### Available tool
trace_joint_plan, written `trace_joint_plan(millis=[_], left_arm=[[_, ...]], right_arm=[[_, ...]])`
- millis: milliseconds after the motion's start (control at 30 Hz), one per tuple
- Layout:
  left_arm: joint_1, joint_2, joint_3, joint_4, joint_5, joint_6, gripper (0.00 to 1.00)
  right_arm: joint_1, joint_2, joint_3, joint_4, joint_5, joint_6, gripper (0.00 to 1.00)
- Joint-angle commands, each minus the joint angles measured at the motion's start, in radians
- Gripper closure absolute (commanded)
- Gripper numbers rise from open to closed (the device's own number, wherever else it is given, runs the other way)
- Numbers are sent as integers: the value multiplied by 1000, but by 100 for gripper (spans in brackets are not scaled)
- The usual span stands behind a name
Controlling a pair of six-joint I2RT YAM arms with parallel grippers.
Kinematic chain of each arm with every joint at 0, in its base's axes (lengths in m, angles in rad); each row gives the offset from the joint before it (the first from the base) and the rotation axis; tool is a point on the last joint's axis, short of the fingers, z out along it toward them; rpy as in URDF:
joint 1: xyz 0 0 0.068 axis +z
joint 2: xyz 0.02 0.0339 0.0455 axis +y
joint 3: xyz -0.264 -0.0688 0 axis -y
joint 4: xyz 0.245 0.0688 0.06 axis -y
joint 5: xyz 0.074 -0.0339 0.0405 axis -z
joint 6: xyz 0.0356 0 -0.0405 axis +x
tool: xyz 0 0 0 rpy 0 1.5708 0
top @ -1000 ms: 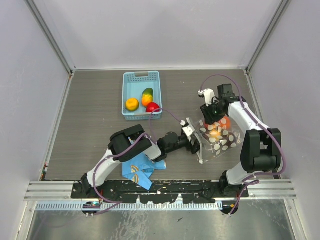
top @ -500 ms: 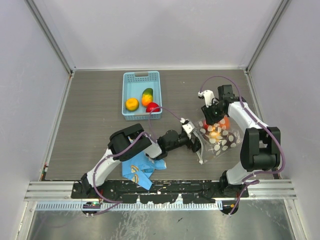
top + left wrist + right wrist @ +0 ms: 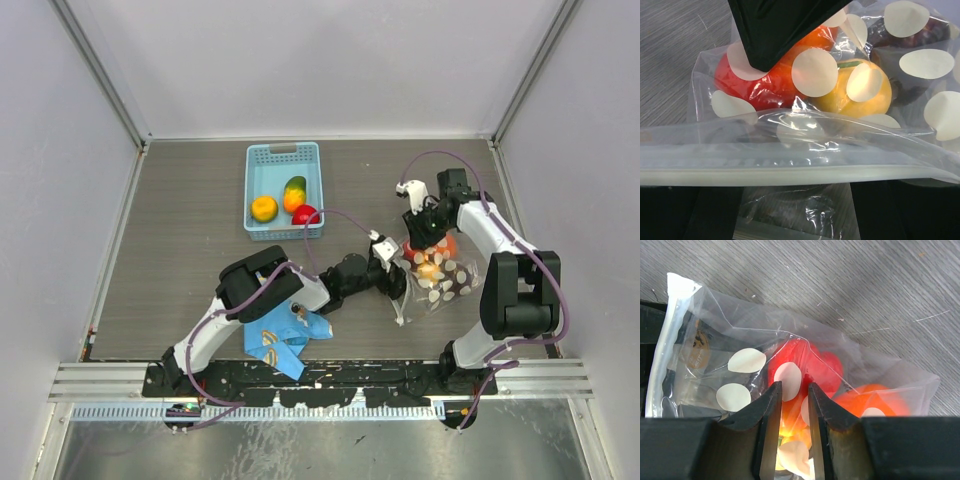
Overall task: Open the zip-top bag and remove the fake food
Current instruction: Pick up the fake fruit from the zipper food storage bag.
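Observation:
The zip-top bag (image 3: 445, 285), clear with white dots, lies at the right of the table. Its white zip strip (image 3: 790, 175) faces my left gripper (image 3: 397, 283). The left gripper (image 3: 797, 200) is open, fingers wide apart at the bag's mouth, the strip lying across them. Fake food shows through the film: a red piece (image 3: 765, 85), a yellow one (image 3: 860, 95) and a dark purple one (image 3: 900, 55). My right gripper (image 3: 425, 240) presses down on the bag (image 3: 740, 360) from above. The right gripper's (image 3: 792, 390) jaws are narrowed on the upper film over the red piece (image 3: 815, 360).
A light blue basket (image 3: 283, 152) stands at the back left of the bag, holding an orange fruit (image 3: 264, 208), a green-orange one (image 3: 294, 192) and a red one (image 3: 305, 214). A blue printed cloth (image 3: 285, 340) lies under the left arm near the front edge.
The right gripper's jaws have narrowed onto the bag's top. The left gripper has moved a little toward the back at the bag's mouth.

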Motion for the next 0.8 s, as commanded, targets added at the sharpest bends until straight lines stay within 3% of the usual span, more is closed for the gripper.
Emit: trace_joint_plan(millis=[0, 167, 367, 567, 767], left_arm=[[6, 2, 52, -62, -30, -13, 24], [5, 10, 113, -156, -39, -16, 27], [6, 27, 176, -258, -70, -22, 23], [6, 32, 196, -292, -76, -24, 41], [6, 8, 144, -220, -34, -6, 67]], right_arm=[[-8, 52, -27, -117, -39, -5, 68], [-16, 54, -26, -124, -50, -10, 68], [-16, 78, -26, -135, -46, -20, 69], [-23, 80, -25, -135, -44, -23, 69], [-44, 74, -26, -131, -46, -23, 69]])
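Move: A dark fruit just inside the bag's mouth lies some 2 cm ahead of the left hand, 2 cm to its right and a touch lower. Among its neighbours, the red fruit is about 6 cm ahead and 5 cm right of the left hand, and the yellow fruit 3 cm ahead and 7 cm right. From the right hand, the dark fruit is roughly 5 cm back, 6 cm left and 4 cm lower. Forward and to its right, about 2 cm each way, the left hand eases deeper into the bag's mouth, tilting about 5 degrees, then stops and closes its wide-open fingers by roughly a third, pinching the dark fruit between them. The right hand stays put and keeps its hold on the bag over the red fruit. ##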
